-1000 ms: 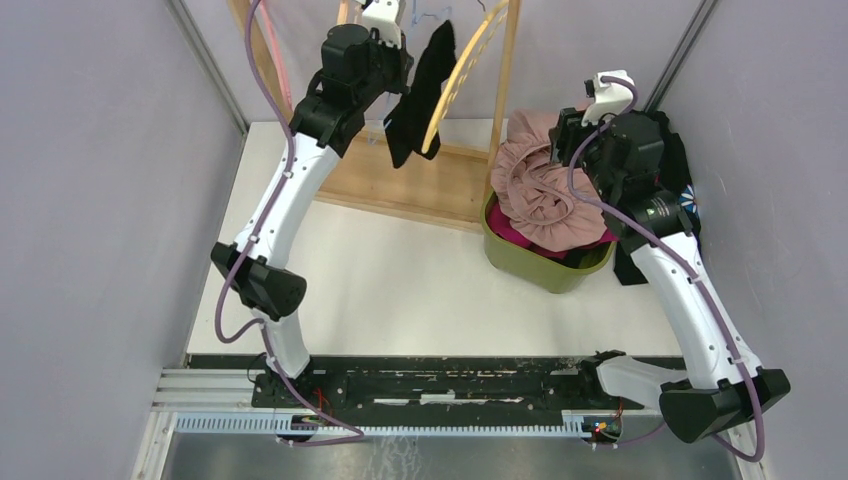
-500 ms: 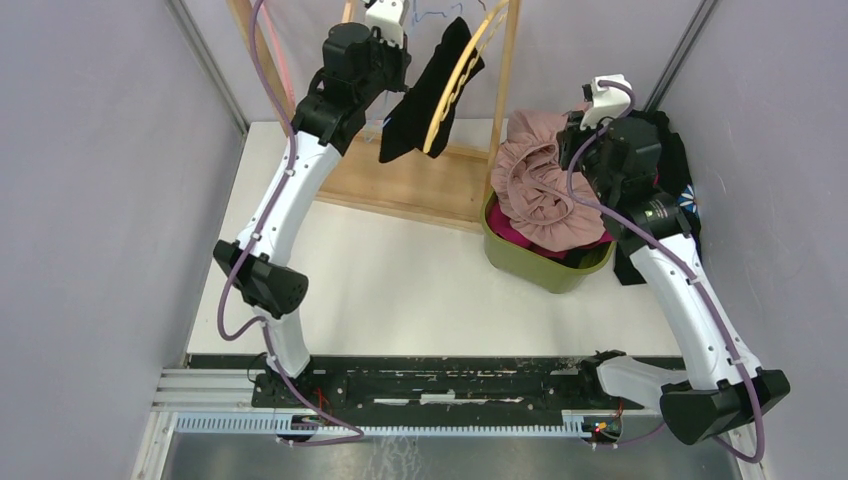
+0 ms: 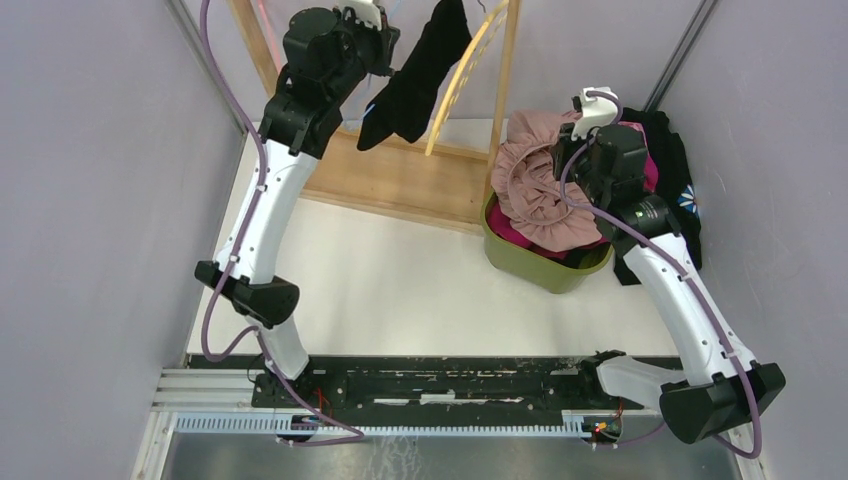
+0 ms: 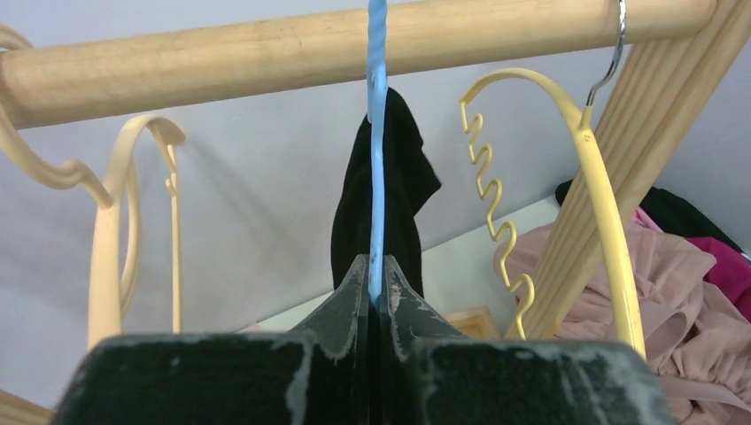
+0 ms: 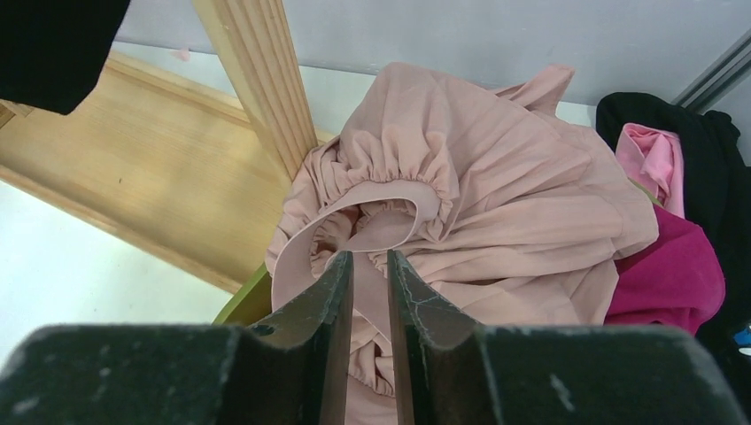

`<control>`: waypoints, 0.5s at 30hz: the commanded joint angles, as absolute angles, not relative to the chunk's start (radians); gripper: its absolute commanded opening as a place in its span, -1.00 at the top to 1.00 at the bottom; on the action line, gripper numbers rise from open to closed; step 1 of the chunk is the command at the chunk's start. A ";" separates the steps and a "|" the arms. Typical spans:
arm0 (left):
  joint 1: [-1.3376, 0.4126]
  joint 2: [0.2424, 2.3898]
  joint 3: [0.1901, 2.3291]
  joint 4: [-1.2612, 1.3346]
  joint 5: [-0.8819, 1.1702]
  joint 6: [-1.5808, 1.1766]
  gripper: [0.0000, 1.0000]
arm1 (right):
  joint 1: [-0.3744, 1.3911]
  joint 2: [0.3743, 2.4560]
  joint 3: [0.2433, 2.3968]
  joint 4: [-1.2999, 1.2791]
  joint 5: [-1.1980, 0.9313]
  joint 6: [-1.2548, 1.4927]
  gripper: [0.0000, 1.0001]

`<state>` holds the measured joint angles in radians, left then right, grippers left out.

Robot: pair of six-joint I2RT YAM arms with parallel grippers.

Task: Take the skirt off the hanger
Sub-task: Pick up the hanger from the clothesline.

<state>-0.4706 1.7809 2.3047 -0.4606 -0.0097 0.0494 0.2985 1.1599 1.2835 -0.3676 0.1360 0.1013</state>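
Note:
A black skirt drapes over a thin blue hanger that hooks on the wooden rail. My left gripper is shut on the blue hanger's lower part, with the skirt hanging just behind the fingertips. In the top view the left arm reaches up to the rack's top left. My right gripper hovers over a pink gathered garment heaped in the green basket. Its jaws stand a narrow gap apart, and pink fabric shows through the gap, with nothing clearly gripped.
A yellow wavy hanger hangs right of the blue one, a cream hanger to the left. The rack's slanted post and wooden base stand beside the basket. Black and magenta clothes lie at the far right.
The left arm has moved up and to the left with the hanger, swinging the black skirt leftwards. The right gripper's jaws have narrowed, and it has moved slightly lower over the pink pile.

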 commanded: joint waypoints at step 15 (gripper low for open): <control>-0.470 1.444 1.923 -0.410 -0.020 0.102 0.94 | 0.306 1.136 1.230 -0.327 -0.022 0.114 0.43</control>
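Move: My left hand already pinches the blue hanger with the black skirt; it goes to the open space in front of the rack, about 15 cm back and 20 cm below. The clothesline rod runs some 5 cm ahead and 9 cm above; the yellow hanger is around 13 cm to the right and 3 cm ahead. The skirt sits roughly 7 cm ahead, 6 cm right. From my right hand the skirt lies about 27 cm left, 8 cm ahead and higher. Keeping my left fingers shut on the blue hanger's wire, I lower it from beside the rod, first nearly straight down, then down and back towards me with a slight drift left, about 6 cm down and 3 cm back in all. The hand tips some 10 degrees downward as it draws away from the rod. ##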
